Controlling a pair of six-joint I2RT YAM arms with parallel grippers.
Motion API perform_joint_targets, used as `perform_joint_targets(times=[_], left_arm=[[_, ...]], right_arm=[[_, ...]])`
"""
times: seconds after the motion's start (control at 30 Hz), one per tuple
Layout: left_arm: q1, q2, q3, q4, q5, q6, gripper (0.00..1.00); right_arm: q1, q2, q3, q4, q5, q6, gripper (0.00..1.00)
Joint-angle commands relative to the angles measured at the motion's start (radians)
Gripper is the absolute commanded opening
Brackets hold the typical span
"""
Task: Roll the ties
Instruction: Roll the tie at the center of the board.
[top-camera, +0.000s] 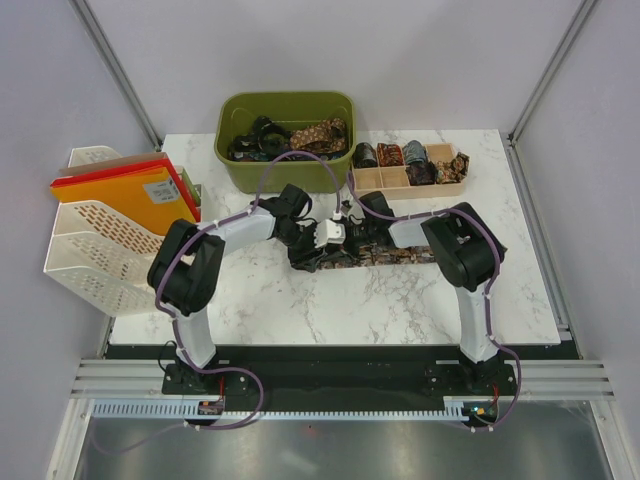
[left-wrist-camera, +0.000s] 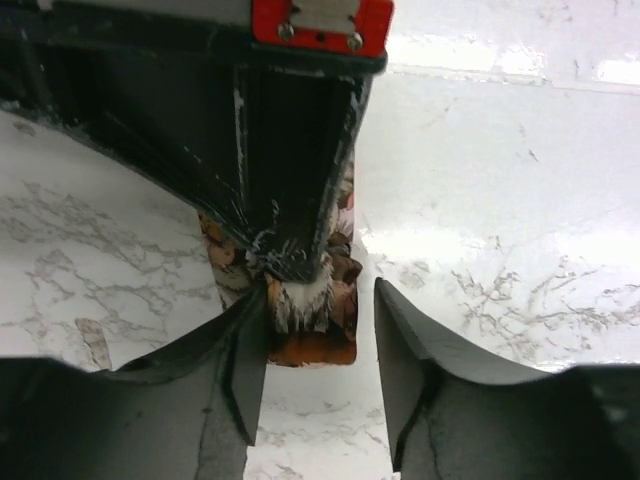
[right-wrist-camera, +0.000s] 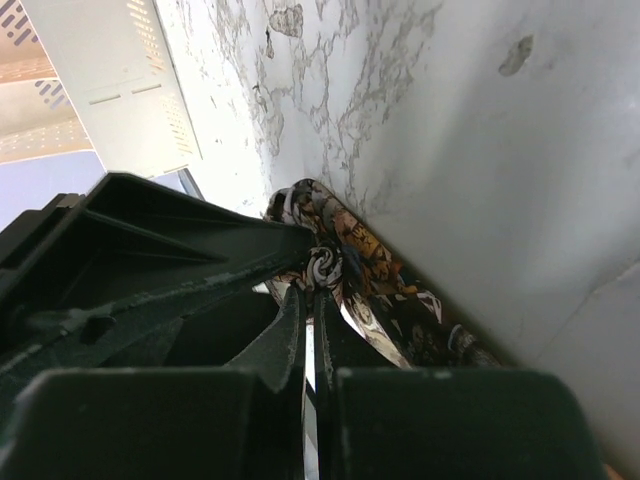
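Observation:
A dark tie (top-camera: 400, 255) with brown-gold paisley print lies across the middle of the marble table (top-camera: 300, 310). Both grippers meet at its left end. My right gripper (right-wrist-camera: 312, 285) is shut on the small rolled end of the tie (right-wrist-camera: 370, 260); in the left wrist view its black fingers (left-wrist-camera: 295, 200) come down from above onto the fabric. My left gripper (left-wrist-camera: 320, 290) stands open around that same end of the tie (left-wrist-camera: 335, 320); its left finger touches the cloth and its right finger stays apart. From above, the left gripper (top-camera: 310, 243) and the right gripper (top-camera: 347, 235) are almost touching.
A green bin (top-camera: 288, 105) with several loose ties stands at the back. A wooden divided tray (top-camera: 395, 180) to its right holds rolled ties. A white basket (top-camera: 95, 240) with orange folders (top-camera: 125, 190) stands on the left.

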Motion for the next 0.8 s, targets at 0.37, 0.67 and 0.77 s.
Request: perform_joint_targets(times=[0.37, 0.67, 0.77], left_arm=[[0.138, -0.155, -0.09, -0.046, 0.195, 0.225, 0.7], [0.1, -0.123, -0.143, 0.087, 0.117, 0.199, 0.72], [0.08, -0.097, -0.143, 0.13, 0.072, 0.178, 0.7]], right_arm=[[-0.012, 0.087, 0.022, -0.1, 0.122, -0.116, 0.0], [-0.021, 0.11, 0.029, -0.117, 0.132, -0.137, 0.0], [-0.024, 0.107, 0.025, -0.118, 0.132, -0.139, 0.0]])
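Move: The left fingers stand around the tie's rolled end, its middle about 2 cm to their right and 1 cm lower. The right fingers already pinch that roll, its middle about 1 cm to their left. From the left hand, the unrolled strip's middle lies some 16 cm right, about level in reach; the green bin is about 23 cm ahead and 6 cm left, the divided box 19 cm ahead and 20 cm right. The left hand opens wider, retreats about 3.5 cm left and up, then sinks; the right keeps pinching the roll. ##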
